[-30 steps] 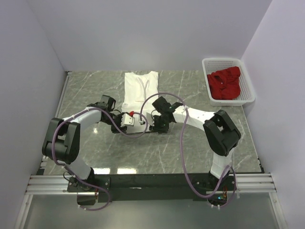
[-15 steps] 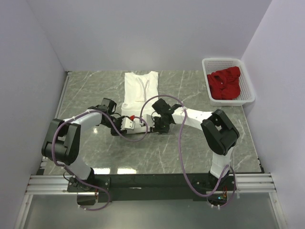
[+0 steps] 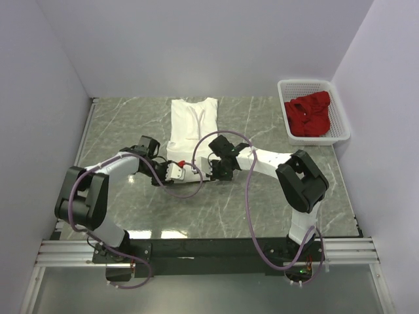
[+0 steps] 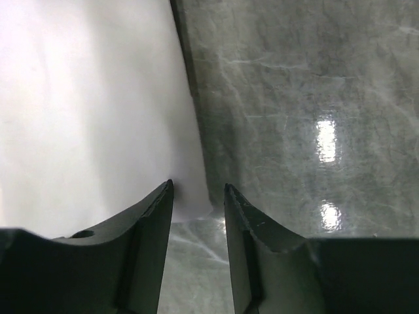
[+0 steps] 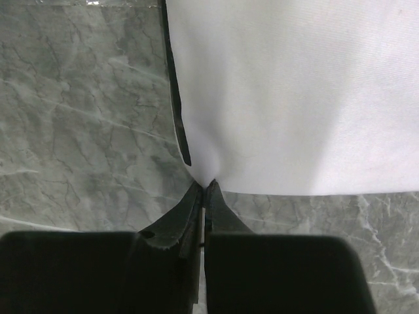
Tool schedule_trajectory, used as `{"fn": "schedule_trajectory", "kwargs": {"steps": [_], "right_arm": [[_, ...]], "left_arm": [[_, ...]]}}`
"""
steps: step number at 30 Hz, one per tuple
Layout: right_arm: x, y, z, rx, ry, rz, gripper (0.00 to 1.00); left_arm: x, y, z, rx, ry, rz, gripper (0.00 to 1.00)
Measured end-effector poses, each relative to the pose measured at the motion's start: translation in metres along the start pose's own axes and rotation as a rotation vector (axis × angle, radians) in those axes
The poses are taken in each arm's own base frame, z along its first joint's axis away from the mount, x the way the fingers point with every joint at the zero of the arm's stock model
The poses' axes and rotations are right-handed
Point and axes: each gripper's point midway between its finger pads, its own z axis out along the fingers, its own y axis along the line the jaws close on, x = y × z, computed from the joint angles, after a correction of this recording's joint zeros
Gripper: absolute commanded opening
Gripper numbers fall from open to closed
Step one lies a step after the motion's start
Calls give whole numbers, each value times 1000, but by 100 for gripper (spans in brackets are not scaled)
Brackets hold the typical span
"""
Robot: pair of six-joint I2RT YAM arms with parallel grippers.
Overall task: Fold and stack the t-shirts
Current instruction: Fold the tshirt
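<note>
The white t-shirt (image 3: pixel 192 121) lies flat at the back middle of the table, folded narrow, neck toward the far wall. My left gripper (image 3: pixel 183 165) is at its near left hem corner. In the left wrist view the shirt (image 4: pixel 91 118) fills the left side, and its corner lies between the tips of my open gripper (image 4: pixel 198 190). My right gripper (image 3: pixel 211 167) is at the near right hem corner. In the right wrist view this gripper (image 5: pixel 206 185) is shut on the shirt's (image 5: pixel 294 91) corner. The red t-shirt (image 3: pixel 308 114) lies crumpled in the basket.
The white slotted basket (image 3: pixel 342 124) stands at the back right against the wall. Grey marble tabletop (image 3: pixel 229 209) stretches in front of the shirt. Purple cables loop over both arms near the hem.
Both grippers have shifted slightly along the shirt's near hem, and the left forearm has swung a little nearer. The shirt lies where it did.
</note>
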Motion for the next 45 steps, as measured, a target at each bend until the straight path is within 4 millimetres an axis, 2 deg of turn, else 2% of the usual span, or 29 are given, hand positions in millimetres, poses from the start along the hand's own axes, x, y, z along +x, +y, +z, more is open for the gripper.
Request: {"fn": "schedule_trajectory", "kwargs": {"steps": [4,5,6,7,10,14,17,19,25,29,33,37,39,42,45], "right_arm": [[-1,0,0,-3,-3,0,0],[-1,1,0,-4,-4,1,0],[-1,1,0,-5,-5,1,0],[-1,1,0,-8,-7,2,0],[-2,3,0,-21,-16,10,0],[-2,8,-3,-49,-28,39,0],[-3,10,-13,-74,-39,75,0],[-8,5,-25,-71,-59,98,0],[-27,-21,-71,6,-141,111,0],[-32,-19,-91,29,-164,107,0],[-30,-3,-102,12,-168,118,0],[-29,41,-117,-60,-178,116,0],[-32,67,-132,-93,-200,110,0],[-42,98,-159,-124,-251,92,0],[-50,108,-185,-116,-306,94,0]], "left_arm": [[13,-8,13,53,26,-29,39],[13,-5,14,53,30,-28,36],[14,-3,14,59,37,-26,31],[13,0,15,63,39,-20,17],[12,9,16,58,44,-4,2],[10,7,15,65,44,-7,1],[6,2,10,83,41,-38,1],[-1,5,3,78,30,-57,1],[-27,32,-28,-21,-35,-70,1],[-40,32,-41,-49,-65,-73,1],[-55,15,-54,-50,-94,-54,1],[-75,-34,-65,7,-129,-37,1],[-87,-60,-73,45,-156,-40,1],[-104,-83,-89,62,-197,-57,0],[-124,-94,-110,34,-234,-73,0]]}}
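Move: The near left corner of the white t-shirt is almost between the left hand's open fingertips, about 2 cm below and 1 cm ahead; the right hand already pinches the near right corner, roughly 14 cm to the left hand's right and level with it fore and aft. The shirt's far end lies flat some 33 cm ahead of the left hand and 7 cm to its right. Bare marble runs back to the table's near edge, about 21 cm behind the right hand and straight back from it. While the right hand waits with its corner pinched, the left sinks about 2 cm and shuts its fingers on the near left corner; then both raise the near edge together, first mostly straight up, to some 7 cm (left) and 10 cm (right) above where they began. Without loosening their grips they then sweep back towards the robot by about 13 cm, still climbing to 14–17 cm, and both wrists tilt some 15 degrees so that the fingers point flatter and more towards each other. ##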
